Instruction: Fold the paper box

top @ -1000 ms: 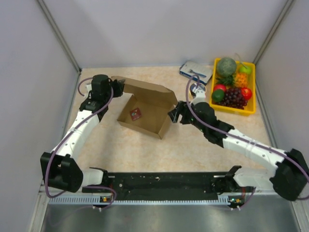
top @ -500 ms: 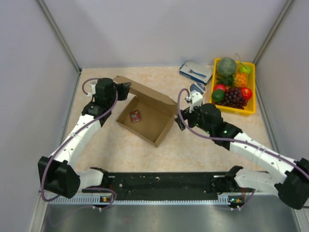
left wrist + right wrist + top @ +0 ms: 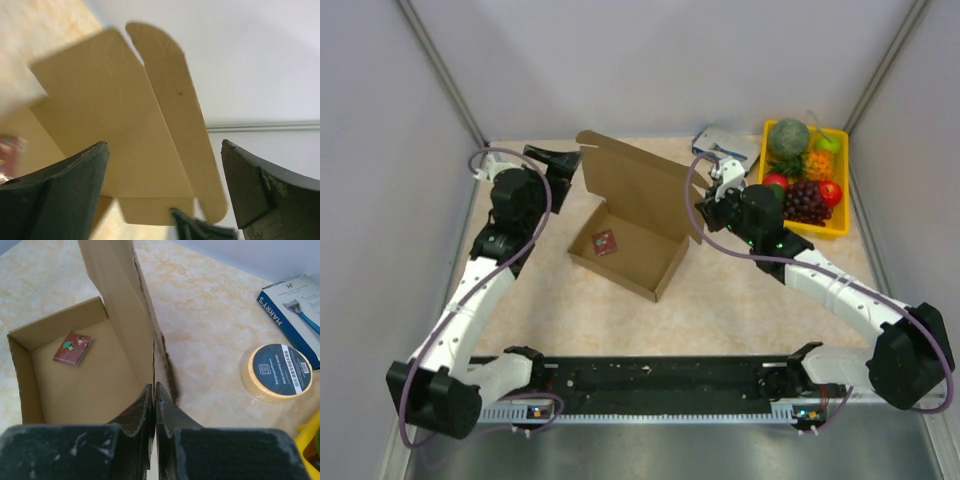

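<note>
The paper box [image 3: 638, 262] is a brown cardboard tray in the middle of the table, with its lid [image 3: 642, 186] standing upright at the far side. My right gripper [image 3: 703, 213] is shut on the lid's right edge; in the right wrist view the fingers [image 3: 154, 387] pinch the cardboard edge of the box [image 3: 85, 375]. My left gripper [image 3: 560, 160] stands open just off the lid's left end. From the left wrist its wide jaws [image 3: 165, 150] frame the lid [image 3: 125, 125] without touching it. A small red card [image 3: 604, 241] lies inside the box.
A yellow tray [image 3: 838, 228] of toy fruit stands at the back right. A blue-and-white carton [image 3: 723, 141] lies beside it, and a tape roll [image 3: 277, 372] sits just right of my right gripper. Grey walls close in the table on three sides.
The lid has swung up from slanting to upright. My left gripper let go of it and opened. My right gripper moved in and shut on the lid's right edge.
</note>
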Available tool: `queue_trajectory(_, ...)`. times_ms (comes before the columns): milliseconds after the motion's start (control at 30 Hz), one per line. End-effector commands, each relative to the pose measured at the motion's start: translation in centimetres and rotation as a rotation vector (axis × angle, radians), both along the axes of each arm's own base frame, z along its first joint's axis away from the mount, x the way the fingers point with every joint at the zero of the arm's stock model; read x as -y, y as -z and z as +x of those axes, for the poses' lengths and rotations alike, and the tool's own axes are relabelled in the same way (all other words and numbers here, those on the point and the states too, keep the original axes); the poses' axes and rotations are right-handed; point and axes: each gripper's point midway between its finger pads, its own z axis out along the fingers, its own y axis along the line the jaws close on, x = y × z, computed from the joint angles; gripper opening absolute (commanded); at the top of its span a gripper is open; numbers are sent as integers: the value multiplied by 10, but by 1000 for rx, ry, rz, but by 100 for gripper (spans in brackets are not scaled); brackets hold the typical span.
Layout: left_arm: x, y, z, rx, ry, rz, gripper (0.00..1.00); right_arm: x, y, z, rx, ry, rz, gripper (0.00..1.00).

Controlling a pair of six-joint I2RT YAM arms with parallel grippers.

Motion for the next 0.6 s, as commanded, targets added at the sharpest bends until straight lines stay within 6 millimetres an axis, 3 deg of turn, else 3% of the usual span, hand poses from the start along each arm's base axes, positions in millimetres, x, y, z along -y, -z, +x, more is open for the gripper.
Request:
queue_trajectory(0,-29,-33,-33,266,131,464,98,1,-17,5,6,-125,64,0)
queue_trajectory(67,-34,-9,-42,251,211,693,98,8,-11,9,-56,-200,72,0)
queue_trajectory(133,-38,17,-41,197,275,819,97,10,-11,9,-63,-300,51,0)
queue_trajectory(167,-38,38,-36,166,340,910,96,21,-6,17,-83,-294,48,0)
queue_trajectory(233,-35,58,-29,169,408,984,96,23,-11,14,-89,-363,70,0)
queue_trajectory(267,-33,61,-18,205,429,1041,96,34,-11,20,-93,-352,77,0)
queue_trajectory(367,-26,78,6,238,516,1143,97,39,-15,20,-101,-399,82,0)
queue_trajectory(400,-11,64,12,359,584,1158,97,41,-11,23,-113,-403,75,0)
queue_trajectory(467,11,63,14,524,736,1154,98,41,-12,23,-130,-429,78,0)
queue_trajectory(500,18,45,16,666,761,1119,98,42,-8,25,-147,-432,84,0)
queue_trajectory(533,19,45,18,694,781,1078,98,40,-11,24,-148,-452,92,0)
queue_trajectory(567,13,59,31,643,793,1017,99,40,-10,26,-152,-456,96,0)
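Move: My open left hand is high above the box's left rear corner. The middle of the box lies about 8 cm to its right, 7 cm back and 19 cm below, the red card in it roughly 3 cm right and 5 cm back. My right hand pinches the raised lid's right edge; from it the box's middle is some 15 cm left, 4 cm back and 10 cm below, and the tape roll about 12 cm ahead and 7 cm right. With the fingers staying wide open, I draw my left hand back and left about 4 cm, clear of the lid, then sink it some 14 cm and forward again towards the box's left rear corner, rolling its left side up and swinging it clockwise. Meanwhile my right hand keeps its pinch and pulls the lid's edge right and a little forward, turning counter-clockwise about 20 degrees. ##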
